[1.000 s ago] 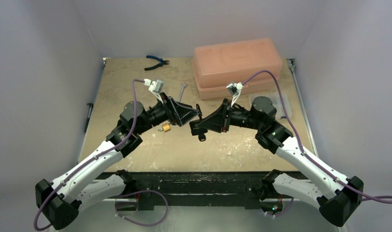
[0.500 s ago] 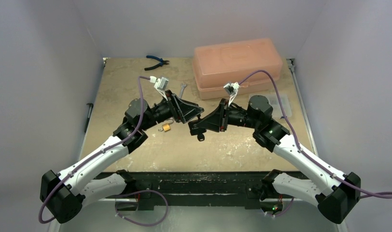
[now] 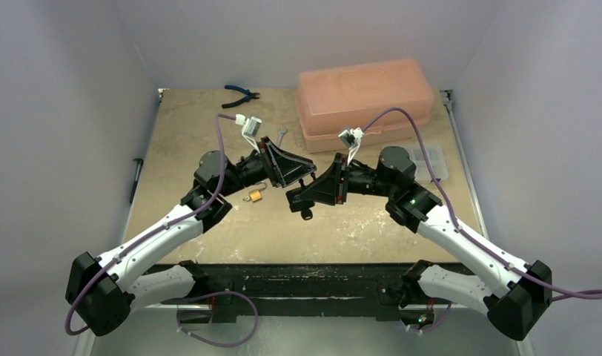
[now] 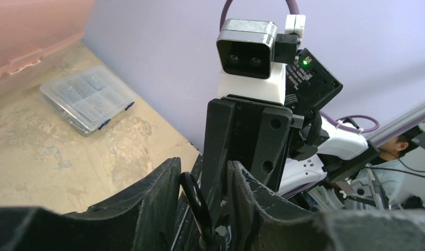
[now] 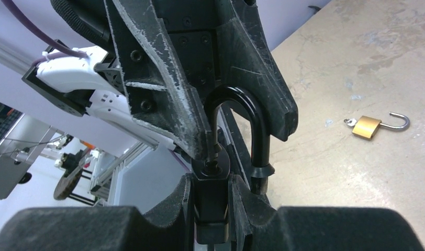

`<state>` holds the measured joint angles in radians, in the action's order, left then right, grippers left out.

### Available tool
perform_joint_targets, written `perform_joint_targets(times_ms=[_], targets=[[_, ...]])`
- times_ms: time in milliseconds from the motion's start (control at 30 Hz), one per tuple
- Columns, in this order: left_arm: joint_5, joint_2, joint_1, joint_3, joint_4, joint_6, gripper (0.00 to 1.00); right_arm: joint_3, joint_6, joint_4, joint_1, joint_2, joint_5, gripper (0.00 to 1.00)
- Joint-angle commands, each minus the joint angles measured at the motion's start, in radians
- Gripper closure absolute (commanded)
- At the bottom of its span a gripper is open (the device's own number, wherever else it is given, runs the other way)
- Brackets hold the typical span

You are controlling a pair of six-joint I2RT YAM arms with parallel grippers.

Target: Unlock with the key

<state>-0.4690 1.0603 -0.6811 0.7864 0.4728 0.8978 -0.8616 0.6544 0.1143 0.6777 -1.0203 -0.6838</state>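
A black padlock (image 5: 211, 204) sits clamped by its body in my right gripper (image 5: 211, 180), held above the table's middle. Its black shackle (image 5: 241, 107) arches upward with one leg out of the body. My left gripper (image 4: 202, 170) meets it from the other side. The shackle (image 4: 192, 193) lies against one of the left fingers (image 4: 147, 204), and a gap shows to the other. From above, the left gripper (image 3: 296, 178) and the right gripper (image 3: 294, 199) nearly touch. A black key (image 3: 306, 214) hangs under the lock.
A small brass padlock (image 3: 256, 195) lies open on the table below the left wrist. At the back stand a pink plastic box (image 3: 365, 93), blue pliers (image 3: 241, 93) and a small wrench (image 3: 280, 137). A clear parts organizer (image 3: 429, 162) lies on the right.
My left arm has moved slightly right and forward, beside the right gripper. Its jaws have narrowed around the shackle. The right gripper has shifted slightly left, still holding the lock.
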Motion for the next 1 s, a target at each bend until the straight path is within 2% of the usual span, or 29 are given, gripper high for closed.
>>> perform_joint_targets(times_ms=[0,133,267,400,600,867,967], targets=[[-0.114,-0.017,-0.006,-0.02,0.151,0.039,0.64,-0.041,-0.001,0.102,-0.009,0.005,0.029,1.0],[-0.135,-0.029,-0.005,-0.033,0.196,0.045,0.78,-0.037,0.001,0.108,-0.008,0.006,0.029,1.0],[-0.144,-0.045,-0.005,-0.047,0.225,0.045,1.0,-0.035,0.006,0.114,-0.009,0.006,0.029,1.0],[-0.142,-0.07,-0.005,-0.069,0.243,0.032,1.0,-0.034,0.009,0.116,-0.008,0.009,0.027,1.0],[-0.068,-0.102,-0.005,-0.076,0.18,-0.004,1.0,-0.03,0.014,0.107,-0.008,-0.001,0.025,1.0],[0.105,-0.124,-0.003,-0.043,-0.022,-0.108,1.0,-0.007,0.004,0.049,-0.007,0.008,0.052,0.55],[0.182,-0.12,-0.003,-0.029,-0.11,-0.141,1.0,-0.001,-0.021,-0.026,-0.008,0.019,0.11,0.45]])
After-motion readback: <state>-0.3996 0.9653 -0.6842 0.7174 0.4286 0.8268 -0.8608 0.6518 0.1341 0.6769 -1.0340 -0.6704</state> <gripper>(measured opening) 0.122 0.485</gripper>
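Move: Between the left hand's open fingers sits the black padlock's shackle, about 1 cm back and 1 cm below their centre; the padlock's body is some 4 cm back, 1 cm left and 4 cm below that hand. The right fingers still grip the body, its middle about 1 cm back and 1 cm left of them, with the shackle roughly 3 cm ahead and 3 cm above. From the right hand, the brass padlock lies about 10 cm ahead, 14 cm left and 27 cm down. Closing on the black padlock's shackle, the left fingers pinch it while the hand eases about 2 cm back and a little over 1 cm up; it then sinks about 2.5 cm and comes forward, drifting left throughout. The right hand keeps its grip on the body, going back about 1 cm with it, then opens late and shifts forward some 1.5 cm. ##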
